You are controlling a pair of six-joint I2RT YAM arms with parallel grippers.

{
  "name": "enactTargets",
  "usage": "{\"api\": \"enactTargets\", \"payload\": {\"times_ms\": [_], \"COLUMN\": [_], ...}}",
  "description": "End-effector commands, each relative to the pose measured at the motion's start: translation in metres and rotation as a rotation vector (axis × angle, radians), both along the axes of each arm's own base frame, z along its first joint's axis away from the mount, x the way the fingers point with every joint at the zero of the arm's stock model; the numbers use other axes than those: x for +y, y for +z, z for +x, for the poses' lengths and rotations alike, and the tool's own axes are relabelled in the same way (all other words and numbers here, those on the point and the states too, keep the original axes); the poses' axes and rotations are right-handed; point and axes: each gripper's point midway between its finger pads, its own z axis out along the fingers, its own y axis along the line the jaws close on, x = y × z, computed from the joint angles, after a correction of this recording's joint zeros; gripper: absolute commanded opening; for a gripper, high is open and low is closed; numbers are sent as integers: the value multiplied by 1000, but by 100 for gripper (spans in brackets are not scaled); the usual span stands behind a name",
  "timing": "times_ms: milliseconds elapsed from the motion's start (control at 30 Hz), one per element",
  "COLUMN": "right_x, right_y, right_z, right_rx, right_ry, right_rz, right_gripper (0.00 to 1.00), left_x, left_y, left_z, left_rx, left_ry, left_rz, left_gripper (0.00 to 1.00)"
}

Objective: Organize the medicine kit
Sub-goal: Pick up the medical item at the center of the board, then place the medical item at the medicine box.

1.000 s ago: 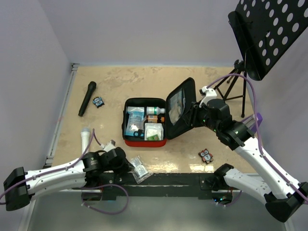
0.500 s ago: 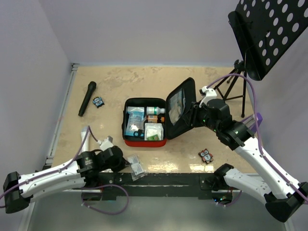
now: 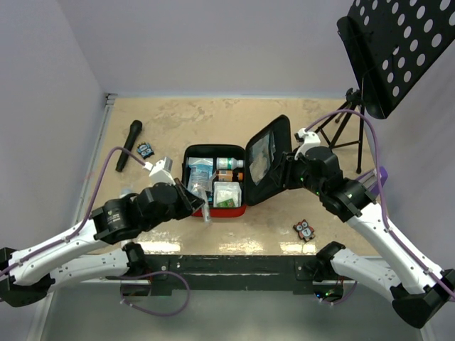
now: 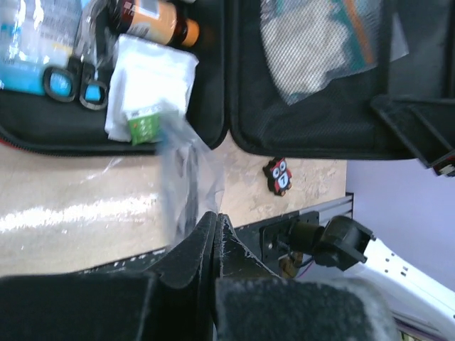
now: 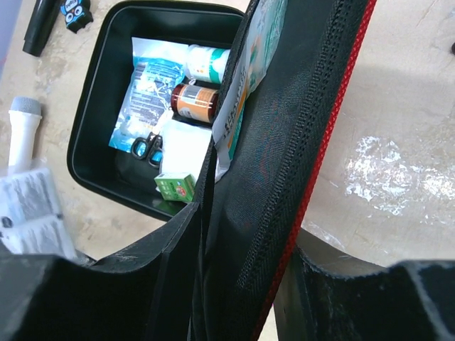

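The medicine kit (image 3: 235, 210) lies open at the table's middle, a red case with black lining. Its base (image 5: 106, 106) holds a blue-white packet, an orange bottle (image 5: 196, 101), scissors (image 5: 147, 148), a white pack and a green box (image 4: 146, 126). My right gripper (image 3: 283, 169) is part open around the edge of the lid (image 5: 284, 142) and holds it upright. My left gripper (image 3: 202, 209) is shut on a clear plastic packet (image 4: 188, 174) and holds it above the table at the kit's front edge. The closed jaws also show in the left wrist view (image 4: 215, 215).
A black microphone (image 3: 129, 145) and a small blue figure (image 3: 146, 150) lie at the far left. A red owl figure (image 3: 305, 229) lies right of the kit. A white cylinder (image 5: 21, 128) lies left of the kit. A black music stand (image 3: 398, 50) rises at the back right.
My left arm has lifted the clear packet from the near table edge and carried it forward to the kit's front edge. The right arm still holds the lid.
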Motion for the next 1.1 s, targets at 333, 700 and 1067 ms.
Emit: {"api": "enactTargets", "payload": {"times_ms": [333,700,1067], "right_x": [-8,-9,-6], "right_y": [25,56,65], "right_z": [-8,-16,-18], "right_rx": [-39,-86,-110], "right_ry": [-42,-47,-29], "right_rz": [58,139,169], "right_gripper": [44,47,47], "left_x": [-67,-140,-194], "left_y": [159,186,183], "left_z": [121,170,173], "left_rx": [-480,-552,-552], "left_ry": [-44,-233,-470], "left_rz": [33,16,3], "left_gripper": [0,0,0]}}
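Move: Ahead and to the right of the left hand, which already holds the clear bag, the medicine kit's open lid has its middle about 17 cm farther out, 23 cm right and 11 cm lower. Inside the kit tray, the white bottle lies roughly 20 cm ahead and 11 cm right, the gauze pack 10 cm ahead and 10 cm right, both some 18 cm below. From the right hand, the lid's middle is about 7 cm ahead, 3 cm left and 12 cm down. Carrying the bag in shut fingers, the left hand swings up and forward over the kit tray, then mostly right to above the lid: some 18 cm each forward and right, 15 cm up. Its fingers tip upward and turn clockwise. The right hand, half open around the lid's rim, draws up about 5 cm and slightly back, away from the lid. ##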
